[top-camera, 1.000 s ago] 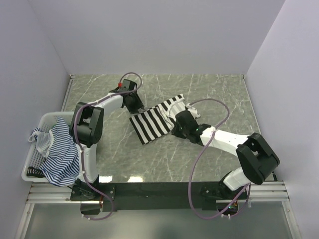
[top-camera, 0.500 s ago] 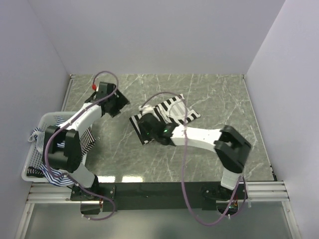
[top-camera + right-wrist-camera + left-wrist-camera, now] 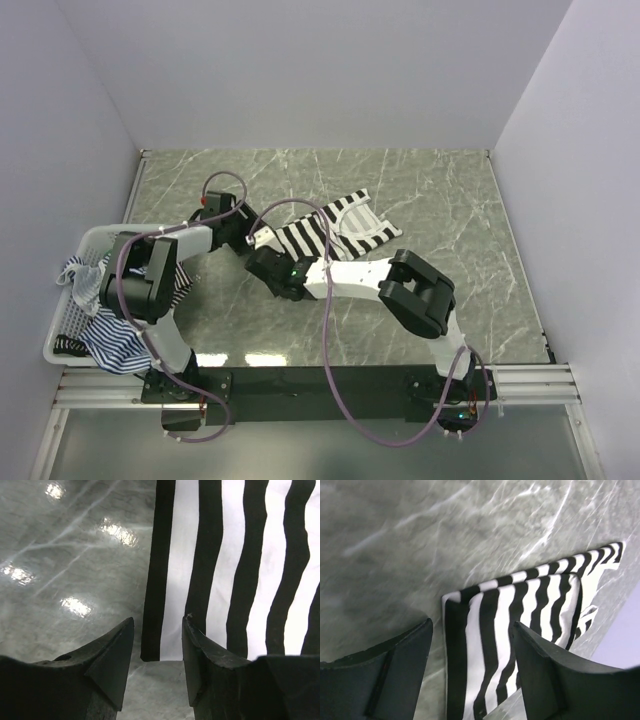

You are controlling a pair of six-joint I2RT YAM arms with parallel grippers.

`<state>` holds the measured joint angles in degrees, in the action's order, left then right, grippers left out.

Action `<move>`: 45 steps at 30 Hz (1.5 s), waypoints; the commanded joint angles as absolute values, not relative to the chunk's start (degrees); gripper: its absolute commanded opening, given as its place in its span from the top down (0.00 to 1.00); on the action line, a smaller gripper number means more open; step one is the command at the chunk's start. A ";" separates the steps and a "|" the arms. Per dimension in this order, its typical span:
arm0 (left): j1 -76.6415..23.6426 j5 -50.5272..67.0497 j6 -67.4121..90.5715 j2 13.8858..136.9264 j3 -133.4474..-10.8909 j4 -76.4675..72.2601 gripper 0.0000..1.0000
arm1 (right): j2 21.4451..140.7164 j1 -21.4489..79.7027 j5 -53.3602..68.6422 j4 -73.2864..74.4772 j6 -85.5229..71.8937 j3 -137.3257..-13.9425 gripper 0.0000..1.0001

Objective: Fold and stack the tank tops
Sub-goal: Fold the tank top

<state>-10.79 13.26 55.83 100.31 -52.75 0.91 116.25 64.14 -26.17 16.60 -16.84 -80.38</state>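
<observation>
The black-and-white striped tank top [image 3: 322, 232] lies flat on the marble table, near the middle. My left gripper [image 3: 246, 240] hangs open at its left edge; in the left wrist view the cloth's [image 3: 520, 605] corner lies below the spread jaws of the left gripper [image 3: 471, 625]. My right gripper [image 3: 268, 270] is open at the near-left corner. The right wrist view shows the striped hem [image 3: 240, 565] ending just beyond that gripper [image 3: 158, 620], nothing pinched. Blue-and-white striped tank tops [image 3: 122, 325] are heaped in the basket.
A white mesh basket [image 3: 92, 236] stands at the table's left edge, with blue striped cloth hanging over its near rim. The right arm's forearm [image 3: 355, 275] stretches across the table just in front of the striped top. Grey walls close the left, back and right.
The right gripper has slid leftward along the striped top to its near-left corner. The left gripper swung out to the left, then came back to the top's left edge. Both jaws have widened.
</observation>
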 commanded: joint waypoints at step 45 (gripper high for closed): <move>-7.56 -8.08 57.05 89.23 -60.29 24.69 0.99 | 111.00 65.04 3.50 16.45 -26.27 -90.96 1.00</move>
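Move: The left hand hovers just short of the far left corner of the folded tank top, which lies about 2 cm ahead, 1 cm to the right and 2 cm below its fingers. The right hand stands over the near left corner, about level with it, 1 cm to its right and 2 cm down. The strap end lies some 28 cm right and 6 cm ahead of the left hand; the basket is about 30 cm to the left of that hand and 15 cm back. Ease the left fingers about 2 cm forward and down around the far corner while the right hand sinks some 2 cm and shifts slightly right onto the near corner, then close both grippers so that each pinches its end of the tank top's left edge. Keeping both pinches, carry that edge together about 7 cm to the left while lifting it and drawing slightly back, the right hand rising higher (about 7 cm against the left's 4) and its wrist rolling left side up by some 20 degrees. ##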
